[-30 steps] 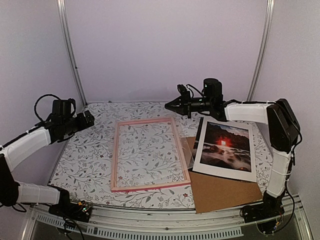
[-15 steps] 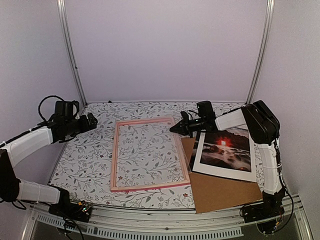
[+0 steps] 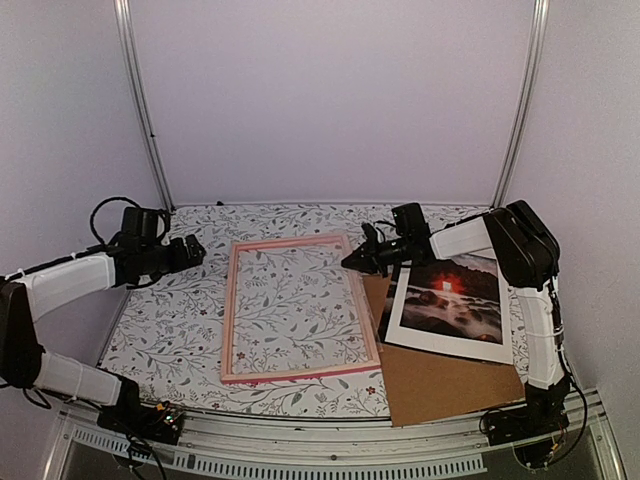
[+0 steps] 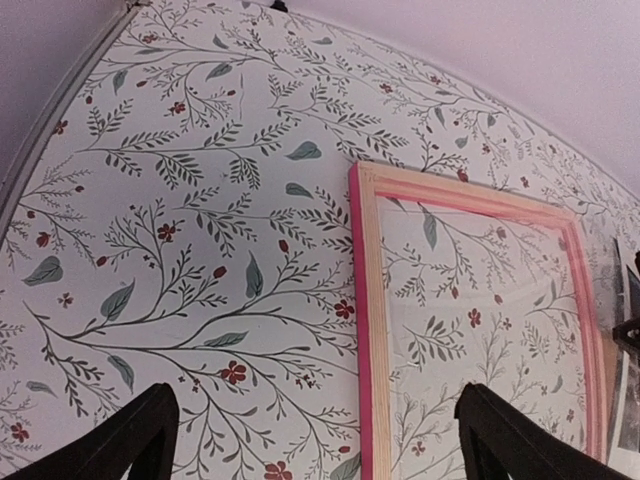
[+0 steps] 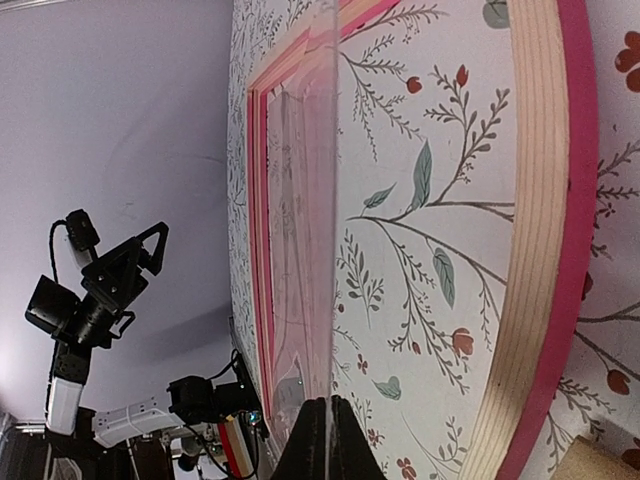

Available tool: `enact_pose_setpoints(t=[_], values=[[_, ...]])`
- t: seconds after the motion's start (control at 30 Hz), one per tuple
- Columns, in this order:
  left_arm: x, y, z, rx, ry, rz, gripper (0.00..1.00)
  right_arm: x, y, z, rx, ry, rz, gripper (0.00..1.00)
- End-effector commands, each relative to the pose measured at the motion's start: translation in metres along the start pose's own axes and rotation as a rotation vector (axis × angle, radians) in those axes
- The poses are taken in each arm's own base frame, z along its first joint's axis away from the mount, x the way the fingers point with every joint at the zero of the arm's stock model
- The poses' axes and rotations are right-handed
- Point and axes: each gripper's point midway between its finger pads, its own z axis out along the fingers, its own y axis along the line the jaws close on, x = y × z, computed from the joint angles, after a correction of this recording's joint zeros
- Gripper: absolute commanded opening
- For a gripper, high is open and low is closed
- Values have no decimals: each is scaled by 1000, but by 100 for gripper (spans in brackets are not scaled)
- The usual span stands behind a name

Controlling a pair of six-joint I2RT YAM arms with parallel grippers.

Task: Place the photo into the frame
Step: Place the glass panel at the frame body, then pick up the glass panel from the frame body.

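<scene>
The pink frame (image 3: 300, 242) lies flat in the middle of the floral table, and its rail (image 4: 365, 330) also shows in the left wrist view. A clear sheet (image 5: 322, 200) rests over the frame, seen edge-on from the right wrist. My right gripper (image 3: 348, 263) (image 5: 322, 415) is at the frame's far right corner, shut on that sheet's edge. The photo (image 3: 447, 292), a dark landscape with a red sun, lies right of the frame within a white border. My left gripper (image 3: 195, 250) (image 4: 320, 450) hovers open left of the frame, its jaws over bare tablecloth.
A brown backing board (image 3: 440, 385) lies under the photo at the front right, reaching the table's near edge. The floral tablecloth (image 3: 170, 320) covers the table. Metal posts (image 3: 140, 100) and white walls close in the back and sides.
My right arm has come down from above to the frame's far right corner and stayed shut. The left gripper has moved right, closer to the frame.
</scene>
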Motion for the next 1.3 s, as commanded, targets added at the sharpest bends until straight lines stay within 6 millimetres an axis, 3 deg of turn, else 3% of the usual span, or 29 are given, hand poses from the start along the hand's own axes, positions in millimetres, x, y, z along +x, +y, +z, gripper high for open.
enact_pose_setpoints(t=[0.0,0.27,0.73,1.27], values=[[12,-11,9,25,19,28,100,5,21,-4,-38,38,-56,8],[16,-20,11,28,25,46,100,20,18,-10,-5,99,-84,22],[19,-19,12,19,25,52,100,42,13,-12,7,160,-114,23],[50,-35,23,61,85,64,100,58,8,-2,-17,183,-112,22]])
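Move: My right hand still pinches the right edge of the glass panel, which slopes down leftwards over the frame. The frame's middle lies about 16 cm left of this hand, 6 cm back and 5 cm lower. The photo is 24 cm right and 5 cm back, with the brown backing board's middle 20 cm right and 17 cm back. From my open left hand, the frame's middle is some 19 cm right, level with it and 12 cm below. I part my right fingers from shut to about a quarter open, giving up the pinch on the glass panel. The hand draws back some 5 cm along the panel's right edge, sinking about 2 cm overall and turning roughly 10 degrees counter-clockwise, with that edge between the parted fingers. My left hand, wide open, goes about 4 cm right and 3 cm down towards the frame, with a pause midway. ##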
